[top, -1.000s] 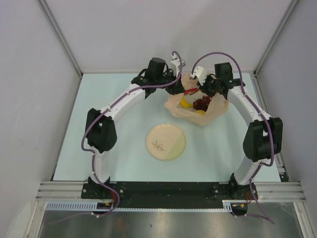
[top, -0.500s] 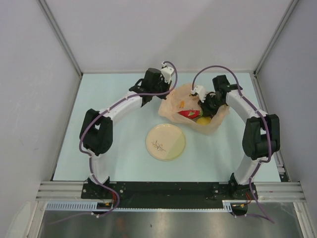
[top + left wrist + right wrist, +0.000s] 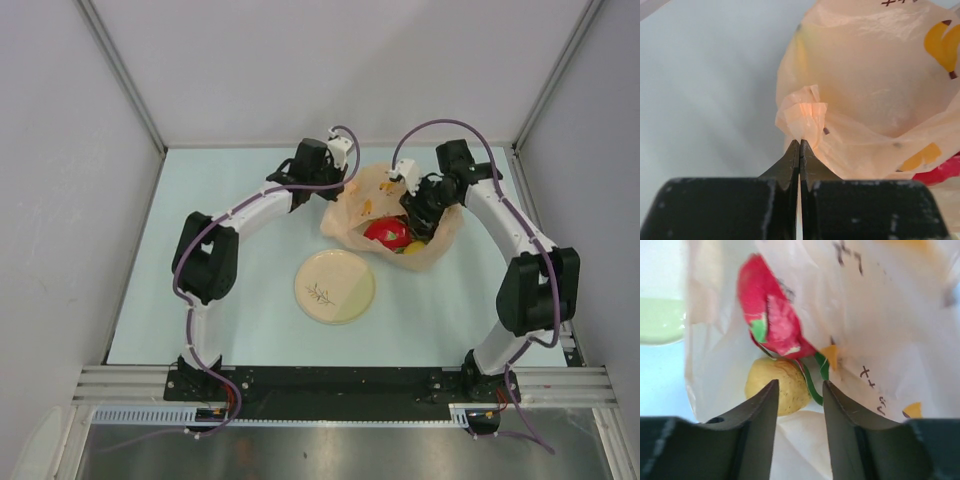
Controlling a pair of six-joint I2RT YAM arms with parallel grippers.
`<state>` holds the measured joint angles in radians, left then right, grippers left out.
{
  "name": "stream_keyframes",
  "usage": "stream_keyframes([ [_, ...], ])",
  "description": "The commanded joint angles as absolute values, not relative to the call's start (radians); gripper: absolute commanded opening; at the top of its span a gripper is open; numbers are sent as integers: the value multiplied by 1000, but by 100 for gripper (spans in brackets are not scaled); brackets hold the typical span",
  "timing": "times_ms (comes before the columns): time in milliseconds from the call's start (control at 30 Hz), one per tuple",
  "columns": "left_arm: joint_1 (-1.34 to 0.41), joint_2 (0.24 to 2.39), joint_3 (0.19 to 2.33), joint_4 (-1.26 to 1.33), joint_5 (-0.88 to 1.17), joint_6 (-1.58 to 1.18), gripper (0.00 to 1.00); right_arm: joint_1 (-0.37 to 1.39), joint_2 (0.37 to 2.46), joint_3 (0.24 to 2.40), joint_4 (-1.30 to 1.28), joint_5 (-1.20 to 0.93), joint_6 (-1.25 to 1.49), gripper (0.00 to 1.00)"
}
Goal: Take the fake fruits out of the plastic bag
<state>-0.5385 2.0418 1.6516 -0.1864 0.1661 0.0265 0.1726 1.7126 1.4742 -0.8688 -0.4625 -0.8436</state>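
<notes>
The pale orange plastic bag point(image 3: 440, 228) lies at the back of the table. My left gripper point(image 3: 338, 190) is shut on a bunched piece of its rim point(image 3: 802, 117) and holds the mouth up. Inside lie two fake fruits: a glossy red fruit point(image 3: 385, 231) with a green top point(image 3: 759, 330), and beside it a round yellow lemon point(image 3: 787, 372). My right gripper point(image 3: 800, 385) is inside the bag mouth, just above the lemon. It is open, with nothing between its fingers. Other fruits are hidden by the bag.
A round cream plate point(image 3: 335, 286) with a leaf drawing lies on the table in front of the bag. Grey walls close off the back and both sides. Both forearms reach in over the bag from left and right.
My right gripper has opened from shut. The left gripper drew the bag rim to the left. The dark grapes seen before no longer show; the red fruit now lies in view.
</notes>
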Motion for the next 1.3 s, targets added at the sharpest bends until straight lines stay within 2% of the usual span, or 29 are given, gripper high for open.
stream_keyframes([
  [0,-546,1967,1670,-172,248,6,0,258,1579,1511,-893,-416,-880,41],
  [133,-546,1944,1669,-170,265,-31,0,293,1516,1436,-804,-403,-910,27],
  [233,-546,1939,1669,-164,278,-51,0,308,1574,1424,-810,-387,-942,19],
  [400,-549,1924,1660,-164,288,-51,0,290,1641,1369,-811,-330,-1049,14],
  [467,-549,1914,1657,-164,290,-48,0,275,1635,1342,-807,-322,-1061,15],
  [567,-549,1910,1648,-164,304,-48,0,253,1640,1313,-812,-305,-1089,27],
  [600,-549,1907,1646,-166,307,-51,0,250,1646,1301,-798,-301,-1095,35],
  [633,-548,1905,1643,-164,310,-52,0,242,1655,1299,-799,-295,-1101,38],
  [733,-549,1904,1635,-164,314,-57,0,236,1698,1296,-767,-279,-1094,42],
  [933,-549,1885,1614,-166,308,-48,0,235,1798,1296,-681,-275,-1085,42],
  [1133,-549,1862,1580,-163,296,-38,0,235,1848,1296,-641,-282,-1072,33],
  [1167,-551,1858,1574,-164,295,-34,0,235,1848,1298,-640,-282,-1071,24],
  [1267,-554,1848,1568,-167,291,-29,0,235,1804,1298,-632,-282,-1055,10],
])
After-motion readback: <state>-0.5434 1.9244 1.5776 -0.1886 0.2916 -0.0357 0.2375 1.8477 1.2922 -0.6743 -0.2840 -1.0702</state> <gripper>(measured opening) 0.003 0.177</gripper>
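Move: Inside the bag, the red fruit lies about 8 cm to the right hand's left, some 1 cm farther out and 9 cm below it. The green stalk at its near end is about 2 cm left of and 10 cm below the right hand, level with it fore and aft. The yellow fruit sits roughly 3 cm left, 3 cm back and 10 cm down. From the left hand, the red fruit is about 15 cm right, 8 cm back and 9 cm down. Rising some 6 cm and swinging about 4 cm left while its fingers narrow, the right hand then plunges into the bag, returning right and reopening, to finish about 10 cm below where it began, beside the red fruit's stalk end. Its wrist steepens and the fingers begin closing. The left hand keeps its pinch on the bag edge, drawing it up and back. ##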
